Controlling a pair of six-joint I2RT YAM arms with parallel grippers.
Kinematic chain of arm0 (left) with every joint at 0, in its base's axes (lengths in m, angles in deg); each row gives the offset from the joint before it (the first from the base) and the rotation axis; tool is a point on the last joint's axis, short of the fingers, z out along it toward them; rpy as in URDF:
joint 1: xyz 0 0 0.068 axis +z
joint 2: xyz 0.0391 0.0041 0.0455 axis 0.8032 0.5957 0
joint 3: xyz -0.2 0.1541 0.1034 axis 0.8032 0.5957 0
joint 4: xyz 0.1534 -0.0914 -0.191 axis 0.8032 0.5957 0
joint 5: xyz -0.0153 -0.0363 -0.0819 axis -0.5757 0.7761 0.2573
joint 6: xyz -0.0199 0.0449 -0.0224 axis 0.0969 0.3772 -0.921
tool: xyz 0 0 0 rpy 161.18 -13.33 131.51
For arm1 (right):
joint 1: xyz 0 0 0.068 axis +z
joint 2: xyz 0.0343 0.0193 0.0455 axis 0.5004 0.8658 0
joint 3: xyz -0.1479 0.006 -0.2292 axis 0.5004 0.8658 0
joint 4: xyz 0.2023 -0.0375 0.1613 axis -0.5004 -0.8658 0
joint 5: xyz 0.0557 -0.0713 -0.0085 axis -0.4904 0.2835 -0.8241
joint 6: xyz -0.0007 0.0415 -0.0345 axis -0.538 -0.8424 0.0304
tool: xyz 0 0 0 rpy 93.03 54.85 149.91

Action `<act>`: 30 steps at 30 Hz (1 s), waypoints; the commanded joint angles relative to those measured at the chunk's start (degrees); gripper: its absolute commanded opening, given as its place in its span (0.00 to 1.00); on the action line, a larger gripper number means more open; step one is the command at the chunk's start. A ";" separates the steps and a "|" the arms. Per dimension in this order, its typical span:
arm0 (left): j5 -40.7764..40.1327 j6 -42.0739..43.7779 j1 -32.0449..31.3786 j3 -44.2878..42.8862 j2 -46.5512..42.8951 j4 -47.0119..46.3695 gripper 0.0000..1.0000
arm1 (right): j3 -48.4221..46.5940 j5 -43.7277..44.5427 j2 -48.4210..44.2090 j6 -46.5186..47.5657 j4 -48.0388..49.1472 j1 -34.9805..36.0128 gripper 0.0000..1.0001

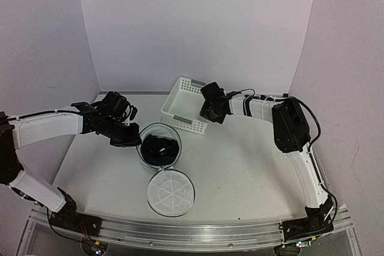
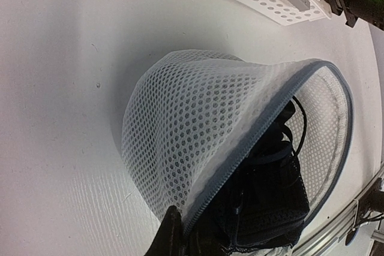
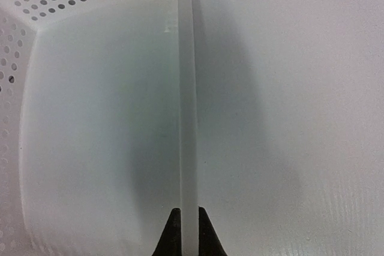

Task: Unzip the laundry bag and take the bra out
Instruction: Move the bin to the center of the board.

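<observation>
The laundry bag (image 1: 144, 155) stands unzipped on the table, its round spoked lid (image 1: 171, 193) lying flat in front of it. In the left wrist view the white mesh wall (image 2: 192, 130) rises to a grey zipper rim. The black bra (image 1: 161, 150) fills the bag's open mouth, its fabric and thin straps (image 2: 270, 196) showing. My left gripper (image 2: 180, 235) is shut on the bag's zipper rim at its left side (image 1: 133, 139). My right gripper (image 3: 187, 232) is shut on the right wall of the white basket (image 3: 186, 88), away from the bag.
The white perforated basket (image 1: 180, 103) stands at the back, right of the bag, with my right gripper (image 1: 210, 115) at its near right rim. White walls close in the table at the back and sides. The arms' base rail runs along the near edge.
</observation>
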 commanded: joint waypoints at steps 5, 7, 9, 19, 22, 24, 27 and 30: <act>-0.27 1.14 0.26 -2.71 0.14 -0.59 0.05 | 6.29 3.60 -10.14 2.76 1.79 -0.96 0.00; -0.13 1.14 0.26 -2.71 0.32 -0.59 0.05 | 8.45 3.85 -12.31 3.95 2.38 -1.06 0.00; -0.11 1.14 0.26 -2.78 0.49 -0.59 0.04 | 11.35 4.41 -14.76 5.56 3.35 -1.05 0.00; 0.41 2.18 0.26 -3.94 2.17 -0.66 0.03 | 31.26 3.13 -29.25 19.53 9.36 -1.16 0.00; 1.04 3.04 0.25 -5.04 2.79 -0.59 0.02 | 37.96 1.58 -33.68 23.84 11.89 -1.24 0.00; 1.49 3.50 0.17 -5.85 3.06 -0.59 0.01 | 42.18 0.38 -36.48 26.50 13.50 -1.37 0.00; 2.60 4.22 0.17 -6.87 3.69 -0.52 0.01 | 48.30 -2.36 -40.02 29.88 15.30 -1.70 0.00; 4.59 4.92 0.11 -7.76 4.86 -0.51 0.00 | 53.40 -5.57 -43.48 32.52 16.97 -2.00 0.00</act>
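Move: My right hand still pinches the bin's right rim. The bin's middle is about 8 cm to its left and 4 cm ahead, and the clear middle of the board it goes to is some 15 cm back and a touch right. The open laundry bag stands about 16 cm left of this hand and 15 cm back. From my left hand, already on the bag's rim, the bin lies roughly 24 cm ahead, 15 cm right and 10 cm lower. Keeping the bin's rim pinched, I draw my right hand first to the right, then more and more back towards me. That makes about 13 cm back and 11 cm right, rising some 4 cm and dipping slightly at the end. As it goes, the hand swings counter-clockwise and rolls with its left side dropping, each nearly 20 degrees. My left hand keeps its pinch on the bag's rim, easing a little right and forward late on. ##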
